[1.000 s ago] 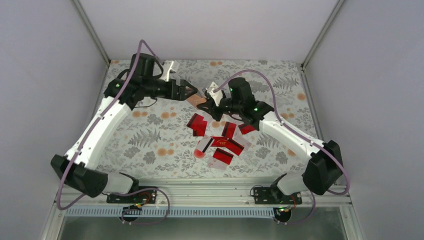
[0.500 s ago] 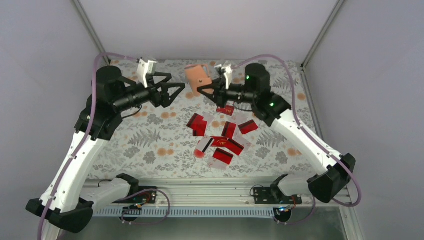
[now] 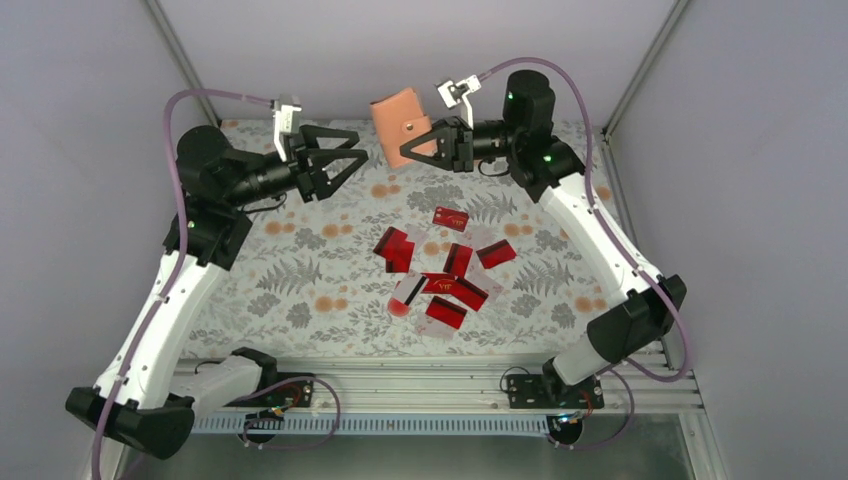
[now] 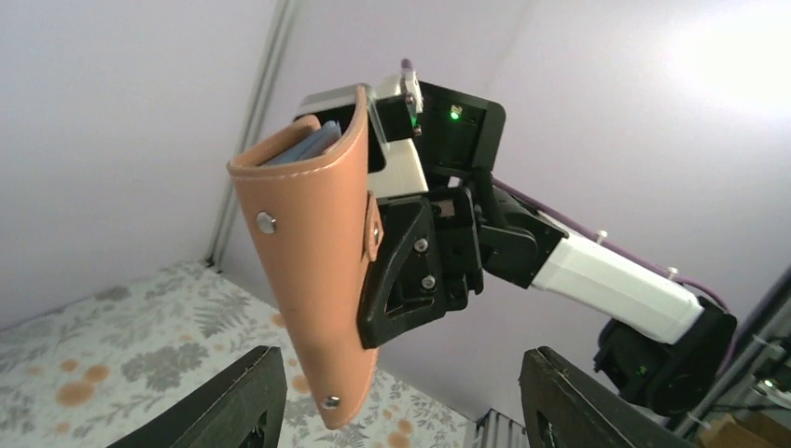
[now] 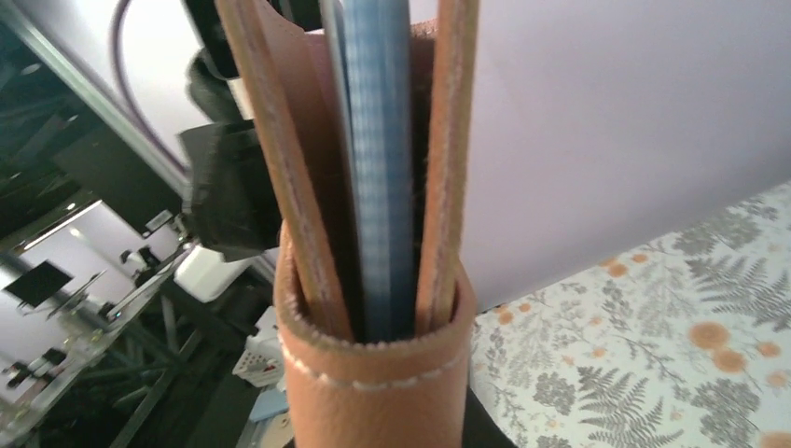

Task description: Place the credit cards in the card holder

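My right gripper point(image 3: 412, 145) is shut on the tan card holder point(image 3: 402, 120) and holds it high over the back of the table. In the right wrist view the card holder point(image 5: 373, 373) fills the middle, gaping a little, with its blue inside point(image 5: 378, 187) showing; my own fingers are hidden behind it. My left gripper point(image 3: 362, 145) stands open just left of the holder, not touching it. In the left wrist view the card holder point(image 4: 308, 271) hangs ahead of my left gripper point(image 4: 401, 373). Several red credit cards point(image 3: 445, 280) lie scattered mid-table, and one more card point(image 3: 450, 218) lies behind them.
A floral mat point(image 3: 300, 280) covers the table. A round red spot point(image 3: 399, 308) sits at the left of the card pile. Grey walls and metal corner posts point(image 3: 640, 70) close in the back and sides.
Both arms rose higher over the table. The right gripper carried the card holder up and back. The left gripper drew away to the left of it, and its jaws narrowed somewhat.
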You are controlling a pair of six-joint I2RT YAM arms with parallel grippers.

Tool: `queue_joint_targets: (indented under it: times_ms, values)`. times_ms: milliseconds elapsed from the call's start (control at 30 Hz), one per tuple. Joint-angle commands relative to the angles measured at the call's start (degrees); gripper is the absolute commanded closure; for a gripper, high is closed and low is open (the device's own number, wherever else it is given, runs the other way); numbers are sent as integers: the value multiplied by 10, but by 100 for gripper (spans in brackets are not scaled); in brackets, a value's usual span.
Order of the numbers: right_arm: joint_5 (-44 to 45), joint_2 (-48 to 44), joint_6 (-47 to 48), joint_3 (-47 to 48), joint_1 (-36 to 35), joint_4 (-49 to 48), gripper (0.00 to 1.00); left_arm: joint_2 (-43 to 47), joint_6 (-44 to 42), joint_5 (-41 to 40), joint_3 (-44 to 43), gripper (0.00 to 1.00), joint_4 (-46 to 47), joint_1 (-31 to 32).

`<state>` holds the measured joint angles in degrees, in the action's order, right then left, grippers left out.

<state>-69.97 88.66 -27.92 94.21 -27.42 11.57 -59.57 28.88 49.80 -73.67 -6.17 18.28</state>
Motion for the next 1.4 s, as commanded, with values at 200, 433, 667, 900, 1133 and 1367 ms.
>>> queue_joint_targets:
  times_ms: [200, 433, 667, 900, 1133, 1367]
  values:
    - [-93, 27, -4, 94, -41, 33, 96, -73, 140, 96, -26, 60, 216, -2]
    - [-97, 42, 20, 112, -45, 57, 96, -83, 155, 111, -32, 77, 234, -2]
    - [-105, 61, 52, 135, -45, 94, 96, -92, 185, 120, -37, 78, 266, -3]
    - [-121, 84, 57, 153, -45, 102, 96, -107, 225, 133, -47, 98, 310, -2]
    - [-112, 97, 63, 162, -45, 114, 87, -126, 230, 149, -62, 98, 304, 3]
    - [-50, 94, 112, 183, -42, 191, 29, -127, 124, 90, -103, 98, 129, 4]
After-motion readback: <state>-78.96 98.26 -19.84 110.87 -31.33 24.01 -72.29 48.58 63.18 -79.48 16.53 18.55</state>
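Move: The card holder, upright in the right gripper, has its middle about 7 cm to the right of the open left hand, some 4 cm farther forward and 4 cm higher. The right gripper's pads lie roughly 9 cm to the left hand's right, about 2 cm ahead and 2 cm above. From the right hand, the holder's middle is about 2 cm forward, 1 cm left and 2 cm up. Left shifts up and right, pinching the holder's bottom; right draws back and up about 5 cm, then opens. ##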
